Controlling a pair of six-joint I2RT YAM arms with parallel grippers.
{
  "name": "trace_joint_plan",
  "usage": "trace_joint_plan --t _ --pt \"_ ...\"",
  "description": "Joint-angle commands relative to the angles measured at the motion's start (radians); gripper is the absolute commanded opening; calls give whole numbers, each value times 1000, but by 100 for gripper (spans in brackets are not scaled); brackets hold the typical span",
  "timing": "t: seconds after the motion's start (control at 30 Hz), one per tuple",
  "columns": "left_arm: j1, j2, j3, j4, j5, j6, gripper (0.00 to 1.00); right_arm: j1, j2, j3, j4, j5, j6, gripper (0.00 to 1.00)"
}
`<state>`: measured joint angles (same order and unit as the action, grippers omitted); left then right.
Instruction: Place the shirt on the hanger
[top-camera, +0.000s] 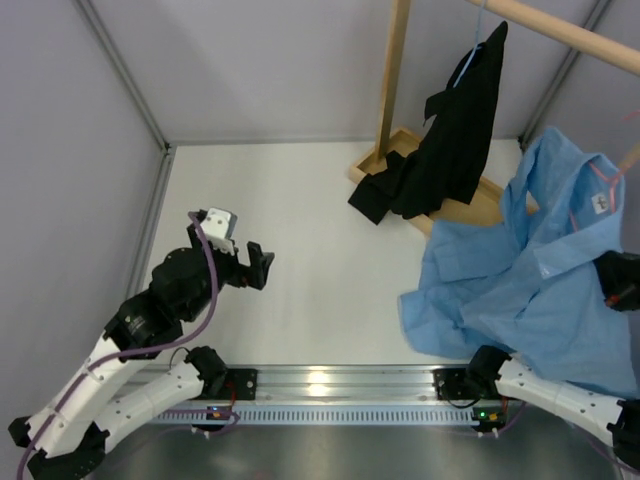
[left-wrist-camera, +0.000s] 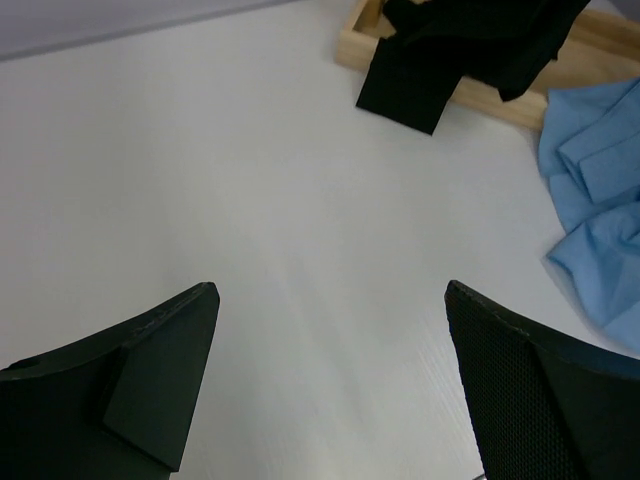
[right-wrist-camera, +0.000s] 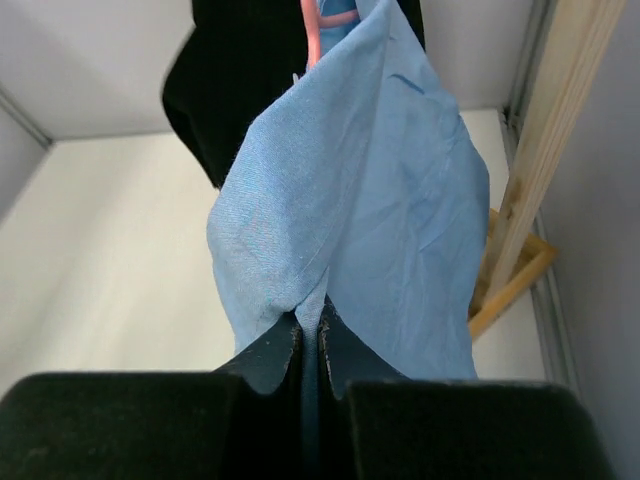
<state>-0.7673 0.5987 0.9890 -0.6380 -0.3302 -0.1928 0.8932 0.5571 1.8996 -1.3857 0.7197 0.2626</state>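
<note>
The light blue shirt hangs lifted at the right, its lower part spread on the table. My right gripper is shut on a pinched fold of the shirt; from above, this gripper shows as a dark shape at the shirt's right edge. The pink wire hanger shows at the shirt's collar, and a short piece of the hanger appears above the fabric. My left gripper hovers open over bare table at the left, far from the shirt. Nothing is between the fingers of the left gripper.
A black garment hangs on a light blue hanger from the wooden rail, its end draped over the rack's wooden base. The rack's post stands at the back. Grey walls close in the left side and the back.
</note>
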Motion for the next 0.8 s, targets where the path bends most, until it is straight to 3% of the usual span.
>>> trace_joint_plan --t 0.0,0.13,0.33,0.5,0.77 --pt "-1 13 -84 -11 13 -46 98 10 73 -98 151 130 24 0" --pt "-1 1 -125 -6 3 -48 98 29 105 -155 362 248 0 0" --pt "-1 -43 -153 8 -13 -46 98 90 233 -149 509 360 4 0" --pt "0 -73 -164 14 -32 -45 98 92 211 -260 723 406 -31 0" --pt "0 -92 -171 17 -29 -50 98 92 247 -295 772 495 -43 0"
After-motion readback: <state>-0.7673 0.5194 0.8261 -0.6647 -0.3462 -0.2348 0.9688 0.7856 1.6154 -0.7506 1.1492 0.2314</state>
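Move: Roughly 19 cm ahead of the right hand, some 5 cm to its left and 20 cm above lies the bare right-hand stretch of the wooden rail, where the held hanger and shirt are going. The black shirt hangs about 25 cm ahead, 15 cm left and 10 cm below this hand; the wooden tray lies some 20 cm ahead, 13 cm left and 44 cm below. From the left hand that rail stretch is about 8 cm ahead, 38 cm right and 34 cm up. Carrying the blue shirt and its pink hanger in still-shut fingers, the right hand goes about 10 cm forward and 7 cm left towards the rail, dipping slightly before it climbs, while turning some 20 degrees clockwise. The empty left hand, fingers kept wide open, sinks about 6 cm over bare table. ##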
